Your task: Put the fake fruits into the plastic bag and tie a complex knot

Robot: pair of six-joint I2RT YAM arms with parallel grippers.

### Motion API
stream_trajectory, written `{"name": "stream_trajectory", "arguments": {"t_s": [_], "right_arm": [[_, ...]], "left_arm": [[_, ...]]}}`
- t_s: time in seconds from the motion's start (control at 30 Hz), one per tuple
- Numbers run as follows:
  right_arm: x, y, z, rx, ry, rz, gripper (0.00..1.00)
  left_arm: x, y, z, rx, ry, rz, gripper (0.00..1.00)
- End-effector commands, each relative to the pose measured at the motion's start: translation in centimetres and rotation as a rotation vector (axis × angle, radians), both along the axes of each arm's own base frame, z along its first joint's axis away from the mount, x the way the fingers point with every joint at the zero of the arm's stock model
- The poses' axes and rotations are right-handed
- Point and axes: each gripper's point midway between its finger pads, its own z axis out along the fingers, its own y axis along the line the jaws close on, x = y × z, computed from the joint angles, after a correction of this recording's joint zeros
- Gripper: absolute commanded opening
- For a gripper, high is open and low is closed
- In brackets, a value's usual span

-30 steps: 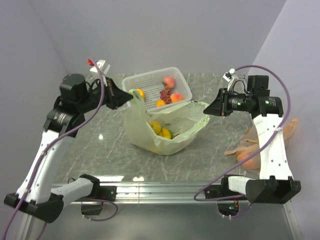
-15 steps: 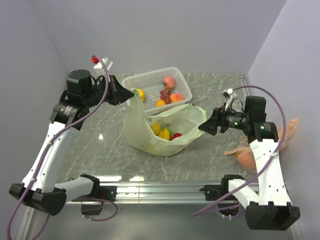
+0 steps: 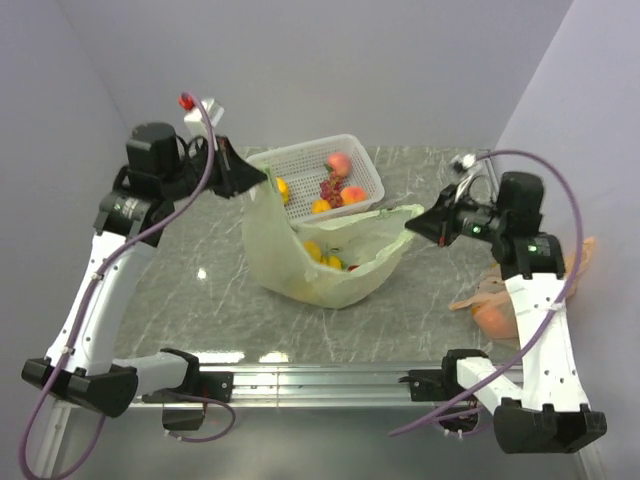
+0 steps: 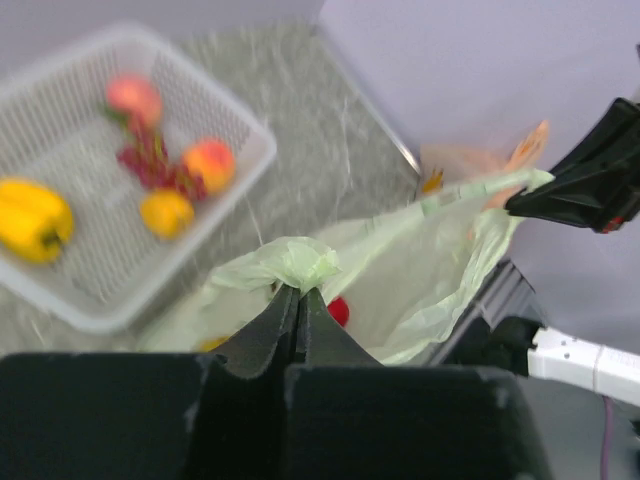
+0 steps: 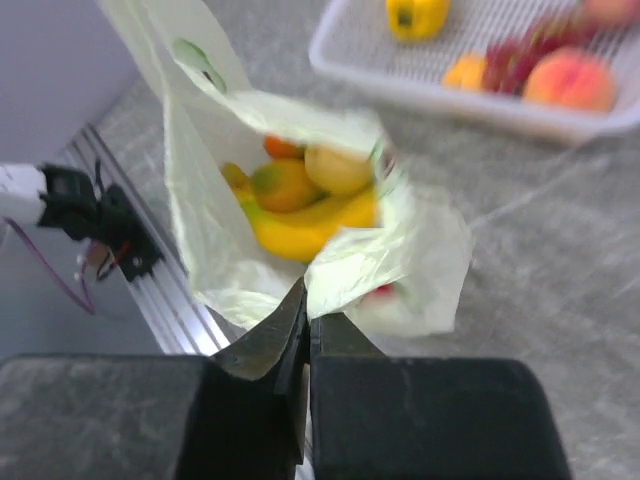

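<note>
The pale green plastic bag stands on the table with its mouth pulled wide between both arms. My left gripper is shut on the bag's bunched left handle, held up over the basket's near corner. My right gripper is shut on the bag's right rim. Inside the bag lie fake fruits: a yellow banana bunch, an orange-green mango, a lemon and a red apple. No knot shows.
A white lattice basket behind the bag holds two peaches, grapes, an orange fruit and a yellow pepper. A peach-orange bag lies at the right edge under my right arm. Walls close in on both sides.
My right gripper dipped toward the bag, opened, and shut on its right rim. My left gripper shifted its handle slightly.
</note>
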Motion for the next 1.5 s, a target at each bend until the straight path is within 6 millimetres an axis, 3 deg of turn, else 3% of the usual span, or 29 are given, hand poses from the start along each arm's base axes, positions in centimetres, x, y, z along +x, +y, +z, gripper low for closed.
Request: {"name": "stream_trajectory", "arguments": {"t_s": [0.0, 0.03, 0.07, 0.13, 0.3, 0.5, 0.73, 0.77, 0.8, 0.83, 0.87, 0.9, 0.97, 1.0, 1.03, 1.1, 1.13, 1.17, 1.27, 1.3, 1.4, 1.47], "right_arm": [[-1.9, -0.1, 9.6, 0.09, -0.181, -0.019, 0.0], [-2.5, -0.1, 12.1, 0.099, -0.234, -0.022, 0.0], [-2.9, 0.0, 12.9, 0.117, -0.232, -0.027, 0.0], [-3.2, 0.1, 13.5, 0.13, -0.236, -0.03, 0.0], [-2.1, -0.4, 10.8, 0.115, -0.162, -0.067, 0.0], [-1.1, -0.8, 9.0, 0.093, -0.135, -0.084, 0.0], [0.2, -1.2, 6.4, 0.065, -0.097, -0.09, 0.0], [0.1, -1.1, 6.5, 0.07, -0.096, -0.087, 0.0], [0.2, -1.0, 6.8, 0.075, -0.105, -0.084, 0.0], [0.0, -0.9, 7.0, 0.084, -0.106, -0.073, 0.0], [0.1, -0.8, 7.1, 0.087, -0.105, -0.071, 0.0], [0.0, -0.8, 7.1, 0.09, -0.1, -0.065, 0.0], [-0.1, -0.8, 7.3, 0.085, -0.103, -0.06, 0.0], [-0.4, -0.7, 7.3, 0.081, -0.098, -0.055, 0.0], [-0.5, -0.8, 7.2, 0.076, -0.099, -0.054, 0.0], [-1.0, -0.7, 7.2, 0.065, -0.105, -0.048, 0.0], [-1.2, -0.7, 7.2, 0.062, -0.101, -0.048, 0.0], [-1.5, -0.8, 7.2, 0.06, -0.102, -0.054, 0.0], [-2.2, -1.0, 6.8, 0.027, -0.127, -0.055, 0.0], [-2.2, -1.1, 6.4, 0.024, -0.119, -0.059, 0.0], [-2.6, -1.2, 6.0, 0.009, -0.117, -0.062, 0.0], [-2.8, -1.2, 5.9, -0.004, -0.126, -0.058, 0.0]], "left_arm": [[-1.6, 0.8, 8.9, 0.036, -0.329, -0.052, 0.0], [-2.6, 1.0, 10.5, 0.043, -0.383, -0.064, 0.0], [-2.8, 1.1, 10.4, 0.064, -0.393, -0.07, 0.0], [-3.6, 1.5, 8.0, 0.127, -0.35, -0.096, 0.0], [-4.9, 2.1, 2.5, 0.187, -0.259, -0.115, 0.0], [-4.1, 3.8, 1.2, 0.256, -0.242, -0.02, 0.0], [-2.9, 3.4, -0.1, 0.297, -0.214, -0.053, 0.0], [-2.8, 3.3, 0.4, 0.324, -0.255, -0.085, 0.08], [-3.5, 2.9, 2.7, 0.327, -0.337, -0.14, 0.16], [-3.1, 2.2, 3.3, 0.321, -0.353, -0.181, 0.28], [-3.3, 1.7, 4.2, 0.334, -0.413, -0.241, 0.55], [-5.4, 0.4, 6.8, 0.285, -0.507, -0.365, 0.68], [-5.5, -0.7, 6.7, 0.28, -0.532, -0.471, 0.91], [-6.1, -1.4, 8.0, 0.269, -0.576, -0.507, 0.94], [-5.2, -2.2, 7.3, 0.269, -0.543, -0.535, 0.95], [-5.3, -3.7, 7.7, 0.262, -0.567, -0.588, 0.96], [-4.0, -4.6, 7.0, 0.277, -0.55, -0.572, 0.96], [-3.9, -5.6, 6.6, 0.273, -0.527, -0.581, 0.96], [-5.1, -9.7, 2.8, 0.3, -0.448, -0.7, 0.96], [-6.3, -11.3, 1.6, 0.301, -0.427, -0.764, 0.96], [-6.6, -14.2, -2.4, 0.334, -0.329, -0.841, 0.96], [-6.6, -15.4, -3.3, 0.331, -0.291, -0.853, 0.96]]}}
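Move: The left gripper still pinches the bag's left corner; the middle of the bag's mouth, where this hand goes next, lies about 15 cm to its right, 8 cm back and 8 cm lower. The fruits in the bag are some 13 cm to its right, level fore-and-aft and 28 cm down; the basket stands roughly 27 cm ahead, 10 cm right and 36 cm down. From the right gripper, holding the other corner, the mouth's middle is about 13 cm left and 3 cm back, at its own height. Jerk both held corners of the bag upward, left about 8 cm and right about 13, then ease them down, keeping the right one pinched and fairly still afterwards. Open the left gripper wide to let go of its corner, rise clear, and swing it some 17 cm right over the bag's mouth, turning nearly 50 degrees clockwise before dipping down. ##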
